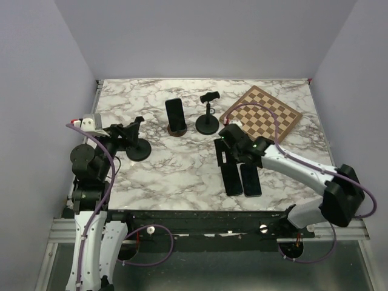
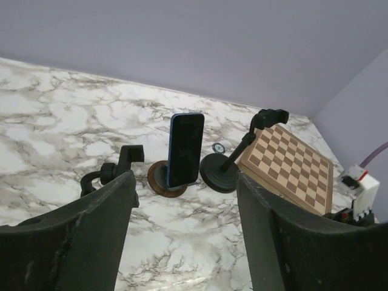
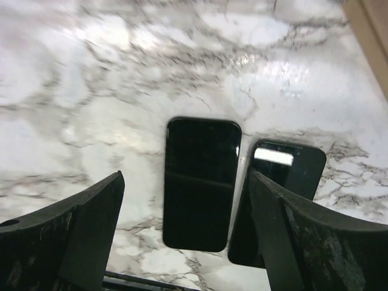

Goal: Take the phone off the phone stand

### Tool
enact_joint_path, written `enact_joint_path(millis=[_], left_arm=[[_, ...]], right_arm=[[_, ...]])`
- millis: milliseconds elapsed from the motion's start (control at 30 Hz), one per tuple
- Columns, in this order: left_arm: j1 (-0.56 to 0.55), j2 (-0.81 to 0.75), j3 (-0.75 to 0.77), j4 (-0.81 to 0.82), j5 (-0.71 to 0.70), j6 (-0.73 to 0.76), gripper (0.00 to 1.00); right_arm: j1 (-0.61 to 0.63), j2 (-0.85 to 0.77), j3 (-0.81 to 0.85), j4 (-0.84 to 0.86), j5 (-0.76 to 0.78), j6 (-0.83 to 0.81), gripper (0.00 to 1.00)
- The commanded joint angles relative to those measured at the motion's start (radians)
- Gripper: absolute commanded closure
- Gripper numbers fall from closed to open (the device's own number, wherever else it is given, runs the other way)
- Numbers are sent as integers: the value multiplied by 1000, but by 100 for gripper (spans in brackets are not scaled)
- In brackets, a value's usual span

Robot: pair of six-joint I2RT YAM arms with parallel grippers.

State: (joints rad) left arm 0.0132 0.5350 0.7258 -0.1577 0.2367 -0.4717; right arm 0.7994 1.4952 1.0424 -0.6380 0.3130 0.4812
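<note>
A blue-edged phone (image 2: pixel 185 148) stands upright on a round brown phone stand (image 2: pixel 159 180), far centre of the table (image 1: pixel 176 114). My left gripper (image 2: pixel 185 242) is open and empty, high over the marble, a good way short of that phone; in the top view the left gripper (image 1: pixel 134 128) is beside a black clamp stand (image 1: pixel 138 149). My right gripper (image 3: pixel 188 242) is open above two dark phones lying flat side by side, one phone (image 3: pixel 200 191) between its fingers, the other (image 3: pixel 285 176) partly behind the right finger.
A second black clamp stand (image 1: pixel 208 115) with nothing in it stands just right of the brown one. A wooden chessboard (image 1: pixel 264 114) lies at the far right. The flat phones (image 1: pixel 240 178) lie near the table's front edge.
</note>
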Motion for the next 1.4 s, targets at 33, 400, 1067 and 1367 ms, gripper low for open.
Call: enact_joint_path(millis=[33,400,1067,1367], left_arm=[[-9,1,70,-82,105,-17,22],[-400,228,247,-186,-116,-11,1],[-516,1086,745,-329,-543,-98,1],[-475,1215,772,-285,-548,-108,1]], right_arm=[[4,-219,-55,115,8,-20,9],[5,-385,-139,128,57,24,11],[4,-546,-158,90,113,22,12],[4,-581,-165,77,124,21,12]])
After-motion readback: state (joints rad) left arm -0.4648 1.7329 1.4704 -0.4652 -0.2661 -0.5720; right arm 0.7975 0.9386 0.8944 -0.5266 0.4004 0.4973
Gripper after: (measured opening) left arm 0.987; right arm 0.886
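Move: The phone still in its stand lies about 21 cm ahead of the left gripper, 12 cm to its right and some 19 cm below. The right empty stand is roughly 22 cm ahead and 25 cm right; the left empty stand is about 10 cm ahead and 5 cm left, both over 20 cm down. From the right gripper, the standing phone is some 21 cm ahead, 23 cm left and 5 cm higher. Swing the left gripper right first with a slight rise, away from the left empty stand, then curve forward and down towards the standing phone, ending about 17 cm farther out and 15 cm lower. Tip the fingers down some 40 degrees and open fully, touching nothing. Meanwhile lift the empty right gripper about 12 cm off the laid phones, tilting its fingers up towards level. ##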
